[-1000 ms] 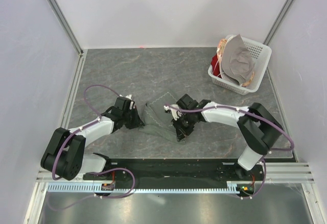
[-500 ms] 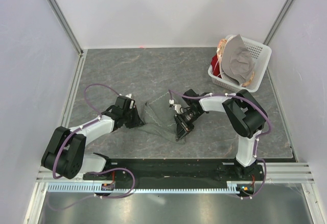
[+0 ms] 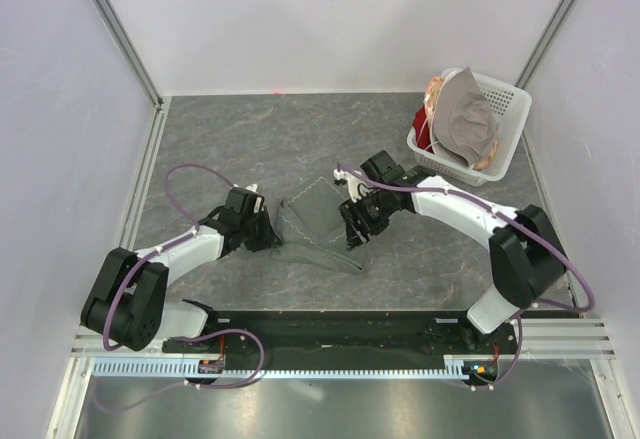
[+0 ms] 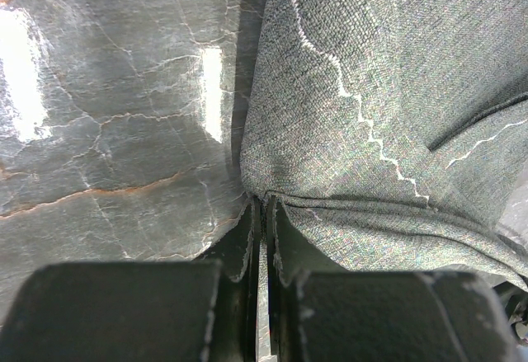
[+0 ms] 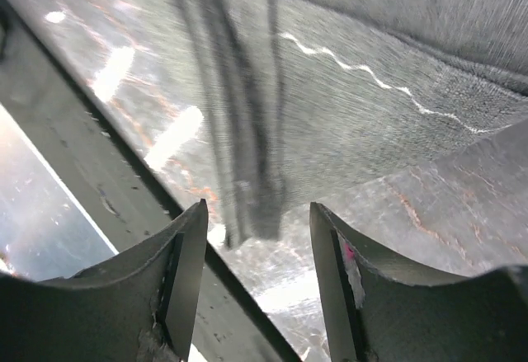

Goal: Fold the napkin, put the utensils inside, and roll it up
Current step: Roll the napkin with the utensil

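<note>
The dark grey-green napkin [image 3: 318,227] lies bunched and partly rolled at the middle of the table, between the two arms. Its light stitched hem shows in the left wrist view [image 4: 371,98] and the right wrist view [image 5: 355,115]. My left gripper [image 3: 272,239] is shut, its tips [image 4: 264,207] pinching the napkin's left edge against the table. My right gripper [image 3: 356,225] hangs open just above the napkin's right part, with nothing between its fingers [image 5: 257,226]. Below it a rolled end of the cloth lies on the table. The utensils are out of view.
A white basket [image 3: 508,109] with a paler grey cloth [image 3: 465,119] and some red and orange items stands at the back right corner. The black mounting rail [image 3: 340,324] runs along the near edge. White walls close in the left, back and right sides.
My right gripper has opened and let go of the napkin, then drawn back a little from the near edge. The released cloth end is still rolled. The left gripper has held still.
</note>
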You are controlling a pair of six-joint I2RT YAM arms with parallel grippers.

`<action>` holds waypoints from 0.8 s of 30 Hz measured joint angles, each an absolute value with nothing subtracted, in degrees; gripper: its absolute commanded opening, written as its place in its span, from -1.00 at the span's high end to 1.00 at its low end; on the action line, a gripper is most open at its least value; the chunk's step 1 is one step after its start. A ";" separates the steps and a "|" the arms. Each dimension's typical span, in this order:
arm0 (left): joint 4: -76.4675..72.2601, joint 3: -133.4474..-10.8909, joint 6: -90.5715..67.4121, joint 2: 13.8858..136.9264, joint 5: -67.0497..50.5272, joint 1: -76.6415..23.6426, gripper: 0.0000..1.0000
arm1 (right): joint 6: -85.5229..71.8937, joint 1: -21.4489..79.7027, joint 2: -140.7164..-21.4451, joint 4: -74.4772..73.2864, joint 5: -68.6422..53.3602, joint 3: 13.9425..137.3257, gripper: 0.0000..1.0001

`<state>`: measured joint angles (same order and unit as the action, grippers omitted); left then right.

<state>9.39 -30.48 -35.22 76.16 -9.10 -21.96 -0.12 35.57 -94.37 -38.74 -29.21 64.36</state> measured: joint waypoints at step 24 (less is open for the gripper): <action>9.37 -30.48 -35.09 76.16 -9.13 -21.96 0.96 | -4.27 45.80 -100.16 -40.14 -26.61 65.10 -0.15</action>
<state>9.37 -30.48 -35.09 76.16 -9.13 -21.96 -4.27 45.80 -100.16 -40.14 -26.61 65.10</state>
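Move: The napkin's near fold has its right end some 3 cm back of the right hand, straight across from it, and about 6 cm below. The pinched left end of the fold lies about 14 cm left and 1 cm ahead, equally low; the stitched flap is some 6 cm ahead and 5 cm left. From the left hand, still shut on the napkin, the fold's right end lies roughly 15 cm right and 3 cm back, about level in height. The open right hand arcs back about 7 cm and left, dips about 5, then eases forward towards the fold. ##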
